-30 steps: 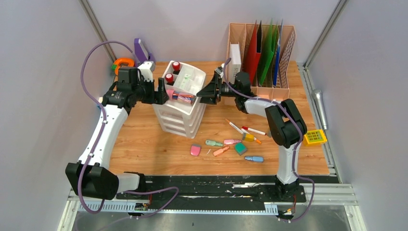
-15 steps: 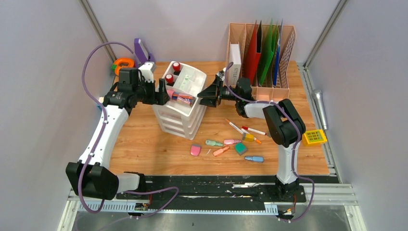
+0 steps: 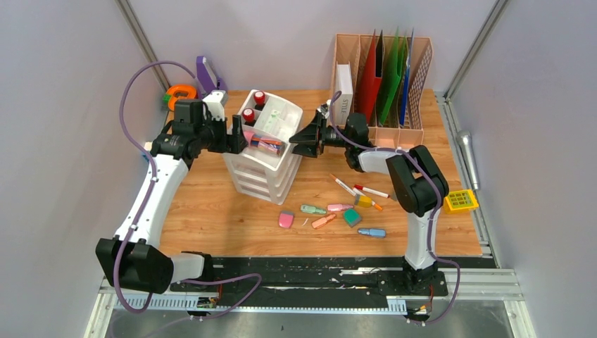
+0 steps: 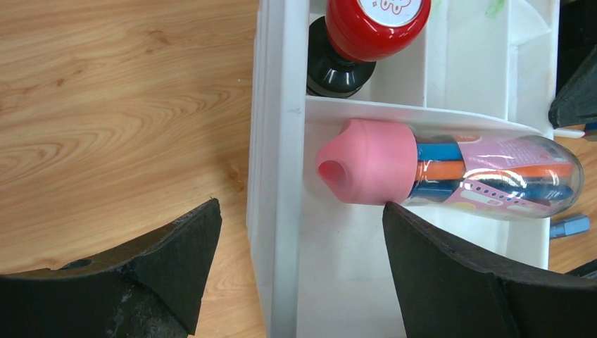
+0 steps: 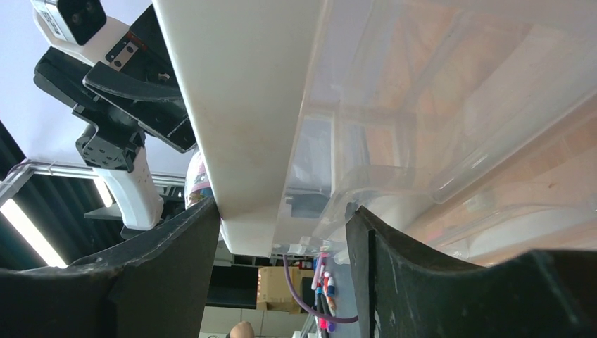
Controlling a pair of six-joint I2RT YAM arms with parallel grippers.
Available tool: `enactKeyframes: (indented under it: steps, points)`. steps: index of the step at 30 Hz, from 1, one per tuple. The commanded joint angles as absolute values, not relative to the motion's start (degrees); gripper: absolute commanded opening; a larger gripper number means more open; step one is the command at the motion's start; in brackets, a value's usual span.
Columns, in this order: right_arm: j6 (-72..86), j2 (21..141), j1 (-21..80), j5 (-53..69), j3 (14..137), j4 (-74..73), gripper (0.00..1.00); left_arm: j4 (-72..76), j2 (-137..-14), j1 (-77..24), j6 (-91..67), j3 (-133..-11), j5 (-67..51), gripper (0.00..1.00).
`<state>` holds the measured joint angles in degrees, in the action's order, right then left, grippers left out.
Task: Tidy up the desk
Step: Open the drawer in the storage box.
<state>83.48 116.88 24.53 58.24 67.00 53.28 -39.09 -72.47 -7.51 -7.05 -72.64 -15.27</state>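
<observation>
On the wood-grain desk (image 3: 211, 204) stands a white drawer unit (image 3: 264, 172). Its top tray holds two red-capped bottles (image 3: 258, 96) and a clear pen tube with a pink cap (image 3: 264, 143). My left gripper (image 3: 238, 137) is open at the tray's left side. In the left wrist view its jaws (image 4: 300, 208) straddle the tray wall (image 4: 281, 211), just short of the pen tube (image 4: 450, 169). My right gripper (image 3: 301, 139) is at the unit's right top edge. In the right wrist view it (image 5: 283, 211) is closed on the white rim (image 5: 246, 105).
Loose markers (image 3: 352, 189), highlighters (image 3: 313, 209), a pink eraser (image 3: 286, 220) and a teal block (image 3: 352, 217) lie in front of the right arm. A yellow basket (image 3: 460, 201) sits at the right edge. A file rack (image 3: 380, 84) stands at the back, an orange tape roll (image 3: 181, 91) back left.
My right gripper's jaws have narrowed onto the drawer unit's rim and the wrist has shifted slightly toward the front. The left arm has not moved.
</observation>
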Motion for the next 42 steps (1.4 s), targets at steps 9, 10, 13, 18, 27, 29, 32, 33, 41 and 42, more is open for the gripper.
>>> enactKeyframes:
  steps: [9, 10, 13, 18, 27, 29, 32, 33, 41, 42]
  points:
    - [65.9, 111.0, 22.4, 57.7, 72.4, 27.5, 0.1, -39.3, -71.3, -7.6, -3.2, -73.3, -9.2, 0.92]
    - [64.9, 110.8, 22.3, 57.5, 73.1, 25.4, 0.09, -39.3, -71.3, -7.6, -3.1, -73.4, -9.2, 0.91]
    - [61.0, 110.5, 21.9, 57.6, 75.2, 19.4, 0.09, -39.2, -71.5, -7.6, -2.9, -73.6, -9.1, 0.91]
    - [58.1, 109.9, 20.9, 58.8, 76.8, 15.3, 0.1, -38.7, -71.9, -7.6, -2.6, -73.5, -8.3, 0.9]
    - [60.5, 107.7, 18.5, 61.3, 73.6, 19.7, 0.18, -38.1, -72.2, -7.6, -2.6, -73.6, -6.6, 0.9]
    - [61.2, 107.7, 18.3, 62.1, 73.3, 20.7, 0.19, -38.1, -72.3, -7.6, -2.7, -73.6, -6.5, 0.89]
    - [61.7, 108.1, 18.2, 63.3, 73.7, 21.0, 0.23, -37.9, -72.5, -7.6, -2.7, -73.6, -6.5, 0.87]
    - [61.6, 108.2, 18.2, 63.6, 74.0, 20.8, 0.24, -37.9, -72.5, -7.6, -2.7, -73.7, -6.6, 0.85]
    - [60.3, 110.0, 17.5, 66.6, 77.2, 18.9, 0.37, -36.5, -73.1, -7.6, -3.7, -73.7, -8.8, 0.67]
    - [61.0, 110.1, 17.5, 66.8, 77.0, 20.2, 0.38, -36.0, -73.4, -7.6, -4.0, -73.8, -9.2, 0.63]
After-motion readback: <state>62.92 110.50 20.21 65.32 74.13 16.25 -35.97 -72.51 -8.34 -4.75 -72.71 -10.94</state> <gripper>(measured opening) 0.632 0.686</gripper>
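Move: At the near right top edge of the storage box, the right fingers already hold about the top drawer's front edge, roughly 1 cm to their left. The pencil bottle in the tray lies some 9 cm left of this hand, straight level. The left fingers straddle the box's left wall, about 1 cm below the hand point; from there the bottle is 8 cm right, the nearer red-capped jar 7 cm ahead and 2 cm right, and the drawer's edge about 17 cm right. Keeping its grip on the edge by the top drawer, the right hand first tips its fingers down about 10 degrees, then pulls to the right, some 3.5 cm in all, and stays there. The left hand eases out about 2 cm left and 1.5 cm forward, then comes back 1 cm right while its fingers partly close around the left wall, the inner finger coming up against its inside. ##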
